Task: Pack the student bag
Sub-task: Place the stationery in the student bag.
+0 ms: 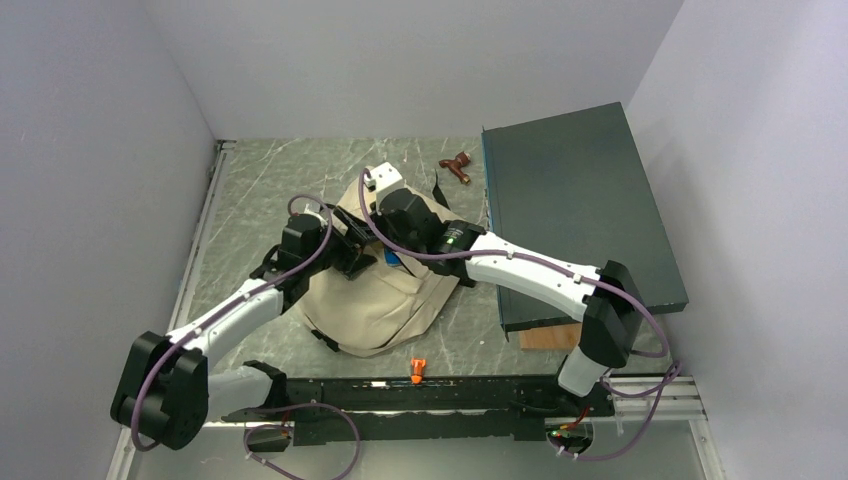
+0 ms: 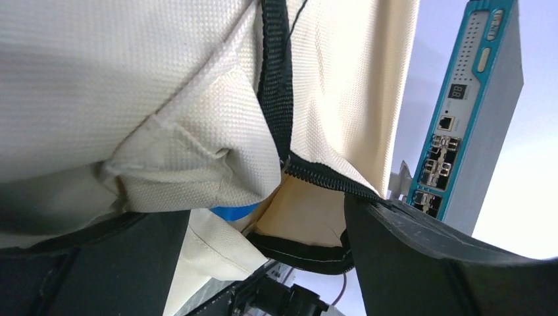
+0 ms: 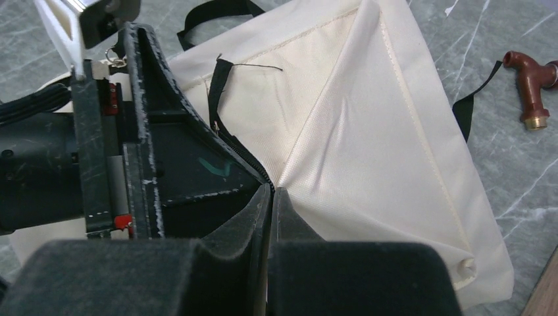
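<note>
The student bag (image 1: pixel 380 300) is a cream canvas backpack lying in the middle of the table, with both arms over its top end. My right gripper (image 1: pixel 398 256) (image 3: pixel 271 191) is shut, pinching the bag's black zip edge where the zipper runs into its fingertips. My left gripper (image 1: pixel 362 258) (image 2: pixel 263 227) stands open at the bag's mouth, its jaws wide apart with cream fabric (image 2: pixel 164 99) and the black-bound rim between them. A bit of something blue (image 2: pixel 233 212) shows inside the opening. The cream side panel (image 3: pixel 368 131) is drawn up in folds to the right fingers.
A big dark teal flat box (image 1: pixel 575 210) (image 2: pixel 460 118) lies right of the bag, over a wooden board (image 1: pixel 550 337). A brown pipe fitting (image 1: pixel 458 167) (image 3: pixel 532 85) sits behind the bag. A small orange piece (image 1: pixel 417 370) lies by the near rail.
</note>
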Robot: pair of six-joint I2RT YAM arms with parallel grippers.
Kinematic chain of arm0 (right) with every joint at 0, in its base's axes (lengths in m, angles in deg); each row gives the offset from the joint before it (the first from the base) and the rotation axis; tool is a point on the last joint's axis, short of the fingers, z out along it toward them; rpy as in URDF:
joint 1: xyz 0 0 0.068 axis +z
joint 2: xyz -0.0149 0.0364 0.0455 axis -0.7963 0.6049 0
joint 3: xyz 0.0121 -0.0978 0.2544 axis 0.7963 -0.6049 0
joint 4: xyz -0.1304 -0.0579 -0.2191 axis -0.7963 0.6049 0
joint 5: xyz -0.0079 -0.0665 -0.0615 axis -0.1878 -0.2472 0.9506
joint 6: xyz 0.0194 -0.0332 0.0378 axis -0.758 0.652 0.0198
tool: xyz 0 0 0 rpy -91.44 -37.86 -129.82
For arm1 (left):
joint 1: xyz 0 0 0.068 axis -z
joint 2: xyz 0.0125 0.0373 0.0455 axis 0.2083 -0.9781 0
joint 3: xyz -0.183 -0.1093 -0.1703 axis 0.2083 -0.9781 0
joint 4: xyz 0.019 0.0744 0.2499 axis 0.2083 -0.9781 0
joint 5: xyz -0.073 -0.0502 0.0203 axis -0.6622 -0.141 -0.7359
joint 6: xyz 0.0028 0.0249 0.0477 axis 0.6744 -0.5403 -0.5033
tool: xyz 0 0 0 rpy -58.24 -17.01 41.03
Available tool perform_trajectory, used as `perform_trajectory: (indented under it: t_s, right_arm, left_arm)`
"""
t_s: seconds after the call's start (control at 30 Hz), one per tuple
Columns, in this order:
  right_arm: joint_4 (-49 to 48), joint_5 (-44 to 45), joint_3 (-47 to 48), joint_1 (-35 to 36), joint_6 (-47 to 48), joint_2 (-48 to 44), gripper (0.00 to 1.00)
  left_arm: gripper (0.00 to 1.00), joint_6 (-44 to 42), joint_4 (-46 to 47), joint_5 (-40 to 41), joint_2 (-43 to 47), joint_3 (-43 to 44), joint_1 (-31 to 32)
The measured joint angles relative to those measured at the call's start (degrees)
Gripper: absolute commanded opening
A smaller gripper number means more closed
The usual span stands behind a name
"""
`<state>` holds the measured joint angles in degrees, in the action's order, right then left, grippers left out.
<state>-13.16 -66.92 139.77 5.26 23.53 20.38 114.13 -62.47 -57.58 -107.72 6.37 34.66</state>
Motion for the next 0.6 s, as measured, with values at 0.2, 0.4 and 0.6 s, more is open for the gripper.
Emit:
perform_trajectory:
  t_s: [0.2,0.4,0.6]
  right_arm:
    - [0.7,-0.2,0.0,0.1,0.3,-0.3,0.0]
    - [1.0,-0.3,-0.1,0.2,1.2,-0.3,0.0]
    - [1.0,-0.5,-0.2,0.2,1.4,-0.3,0.0]
  left_arm:
    - [0.53,-5.0,-2.9,0.9,6.0,-0.7,-0.9]
    - [0.31,-14.0,-8.5,0.4,10.8,-0.5,-0.5]
    - [0.23,-18.1,-10.3,0.4,5.2,0.0,3.1]
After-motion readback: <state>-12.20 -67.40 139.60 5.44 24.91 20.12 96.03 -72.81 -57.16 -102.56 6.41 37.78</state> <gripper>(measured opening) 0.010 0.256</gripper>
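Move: The blue stationery piece, already let go in the mouth of the bag pocket, lies about 3 cm right of the left hand, 1 cm back and 4 cm below. The pocket lip pinched by the right gripper is roughly 2 cm ahead of the left hand, 1 cm right and 5 cm above. The brown tap stands some 20 cm ahead and 17 cm right, 13 cm down. From the right hand the blue piece is 3 cm back, 2 cm right and about 9 cm below. Leaving the blue piece in the pocket mouth, the left hand backs out past the zipper, first rising and drifting left about 2 cm each, then dipping some 4 cm while still drawing back, about 4 cm back in all. The wide-open fingers close to a narrow gap and the wrist rolls its left side up, turning slightly clockwise. The right hand keeps its pinch on the lip, nearly still. ##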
